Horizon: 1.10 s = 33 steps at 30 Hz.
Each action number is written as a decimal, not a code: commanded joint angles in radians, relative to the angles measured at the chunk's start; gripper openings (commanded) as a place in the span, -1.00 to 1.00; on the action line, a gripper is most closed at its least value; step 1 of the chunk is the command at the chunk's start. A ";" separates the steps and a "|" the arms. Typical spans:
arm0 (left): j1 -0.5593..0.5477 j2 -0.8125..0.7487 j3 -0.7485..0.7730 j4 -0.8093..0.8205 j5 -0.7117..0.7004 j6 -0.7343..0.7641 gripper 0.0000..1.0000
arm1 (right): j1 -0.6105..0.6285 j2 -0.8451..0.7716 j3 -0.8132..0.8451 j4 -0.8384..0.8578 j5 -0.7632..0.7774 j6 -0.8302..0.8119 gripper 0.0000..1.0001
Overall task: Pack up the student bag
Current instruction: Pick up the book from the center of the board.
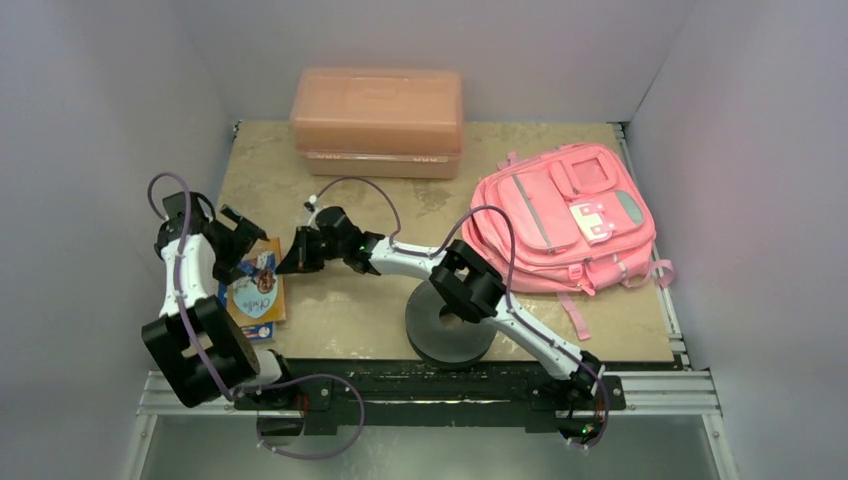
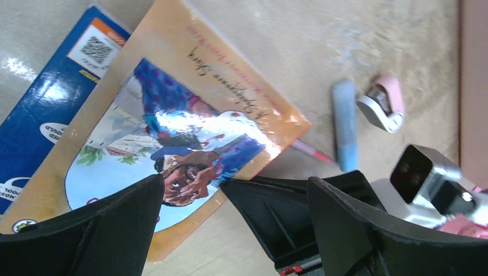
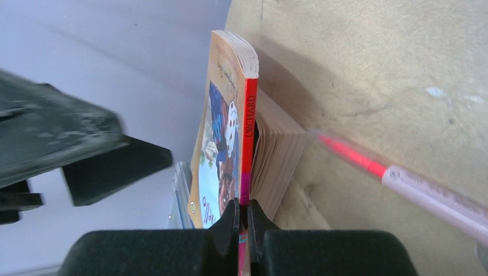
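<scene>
The pink student bag (image 1: 565, 215) lies flat at the right of the table, far from both grippers. At the left lies an orange picture book (image 1: 255, 295) on top of a blue book (image 2: 52, 103). My right gripper (image 3: 243, 210) is shut on the red spine edge of the orange book (image 3: 227, 132), which is closed. In the top view the right gripper (image 1: 292, 256) reaches across to the book's right edge. My left gripper (image 2: 237, 183) hangs open just above the book (image 2: 172, 126), holding nothing.
A red-and-pink pen (image 3: 403, 181) lies right of the book, with a blue stick (image 2: 345, 123) and a pink-and-white sharpener (image 2: 384, 103) beyond. A rigid salmon box (image 1: 378, 120) stands at the back. A black disc (image 1: 450, 325) sits near the front edge.
</scene>
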 commanded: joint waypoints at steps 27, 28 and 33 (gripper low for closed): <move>-0.387 -0.659 -0.183 0.471 0.634 -0.439 0.85 | -0.555 -1.197 -1.286 0.454 -0.200 0.168 -1.00; -0.418 -0.667 -0.212 0.529 0.611 -0.492 0.87 | -0.605 -1.234 -1.315 0.453 -0.199 0.175 -1.00; -0.660 -0.671 -0.309 0.758 0.390 -0.636 0.94 | -0.751 -1.387 -1.456 0.528 -0.202 0.298 -1.00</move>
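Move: Some 62 cm to the right of the right hand and about 11 cm farther out lies the pink bag's middle, near the hand's height; the hand already pinches the Othello book's right edge. The blue book underneath is about 8 cm back and 6 cm left of this hand, the blue eraser 7 cm ahead and 9 cm right, the grey disc 10 cm back and 37 cm right. From the left hand the Othello book's middle is about 5 cm back, 2 cm right and 5 cm below. Keeping its shut pinch on the Othello book's edge, the right hand lifts it away and sweeps about 40 cm right towards the pink bag, climbing some 20 cm and ending a little farther forward, the wrist turning clockwise by roughly 30 degrees. The empty left hand, wide open, rises clear and swings right over the table, its fingers tipping up from pointing down. ##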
